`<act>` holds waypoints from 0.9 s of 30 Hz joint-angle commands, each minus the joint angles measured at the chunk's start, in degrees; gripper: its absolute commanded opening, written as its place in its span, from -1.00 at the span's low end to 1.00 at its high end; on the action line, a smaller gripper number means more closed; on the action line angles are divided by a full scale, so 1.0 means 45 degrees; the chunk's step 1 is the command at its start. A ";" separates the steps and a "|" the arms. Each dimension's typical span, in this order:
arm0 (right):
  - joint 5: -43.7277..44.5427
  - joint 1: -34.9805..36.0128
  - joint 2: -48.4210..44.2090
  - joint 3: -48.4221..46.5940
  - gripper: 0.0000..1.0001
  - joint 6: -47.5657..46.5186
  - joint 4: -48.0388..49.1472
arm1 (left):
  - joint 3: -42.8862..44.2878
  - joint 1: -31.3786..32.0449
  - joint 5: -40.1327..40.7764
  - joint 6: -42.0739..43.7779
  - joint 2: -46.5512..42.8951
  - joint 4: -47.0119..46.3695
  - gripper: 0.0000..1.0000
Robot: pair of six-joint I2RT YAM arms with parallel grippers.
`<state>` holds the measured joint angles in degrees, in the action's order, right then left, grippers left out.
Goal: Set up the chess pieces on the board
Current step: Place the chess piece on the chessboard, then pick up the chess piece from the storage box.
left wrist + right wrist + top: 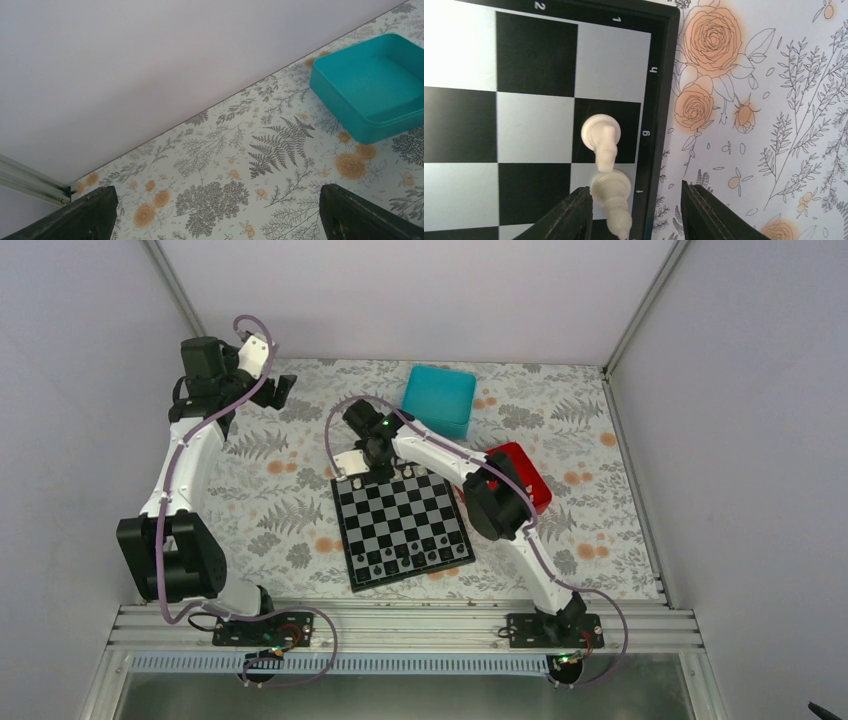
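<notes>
The board (346, 540) lies at the table's middle, with cream chess pieces (421, 472) along its far edge and dark pieces on the near rows. My right gripper (374, 466) hovers over the board's far left corner. In the right wrist view two cream pieces stand on edge squares of the board (659, 100): a knight (600, 133) and, nearer, a bishop-like piece (612, 194). My right gripper (636, 212) is open; the nearer piece stands just beside the left finger (569, 215), and the right finger is well apart from it. My left gripper (283, 390) is open and holds nothing.
A teal box (440, 400) sits at the back centre, also visible as the teal box (372, 85) in the left wrist view. A red tray (522, 472) lies right of the board, partly under the right arm. Walls close in the back and both sides.
</notes>
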<state>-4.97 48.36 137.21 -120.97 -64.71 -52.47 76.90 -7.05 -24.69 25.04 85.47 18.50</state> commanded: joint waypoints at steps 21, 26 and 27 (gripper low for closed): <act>-0.0494 -0.2855 -0.5625 0.2841 -0.02 0.0916 -0.1912 | 0.0152 -0.0172 -0.0066 -0.0017 -0.0057 -0.0169 1.00; 0.0543 -0.3895 -0.6861 0.4096 -0.01 0.1312 -0.1565 | 0.0109 -0.0220 0.0045 0.0022 -0.0161 -0.0147 1.00; 0.0676 -0.4231 -0.7083 0.4273 -0.01 0.1313 -0.1590 | 0.0099 -0.0229 0.0065 0.0022 -0.0189 -0.0149 1.00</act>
<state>-5.48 31.46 108.88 -105.16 -60.97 -60.45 76.90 -7.46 -24.64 25.02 85.97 18.52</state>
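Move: Some 31 cm to the right hand's right and 3 cm back lies the middle of the red tray with the remaining pieces, 2 cm lower. The just-placed piece stands between its half-open fingers, about 1 cm back and 1 cm left; a neighbour stands 4 cm left, 2 cm back, another 5 cm right, 1 cm ahead. The teal bin sits 19 cm ahead, 16 cm right. From the left hand the tray is roughly 52 cm right, 14 cm back, 27 cm below. Leaving the placed piece, the right hand first slides low, back and to the right, about 4 cm back over the board, then climbs some 13 cm and swings fast to the right and forward towards the red tray, ending some 17 cm right of its start. The wrist turns about 20 degrees clockwise; the fingers stay half open and empty. ##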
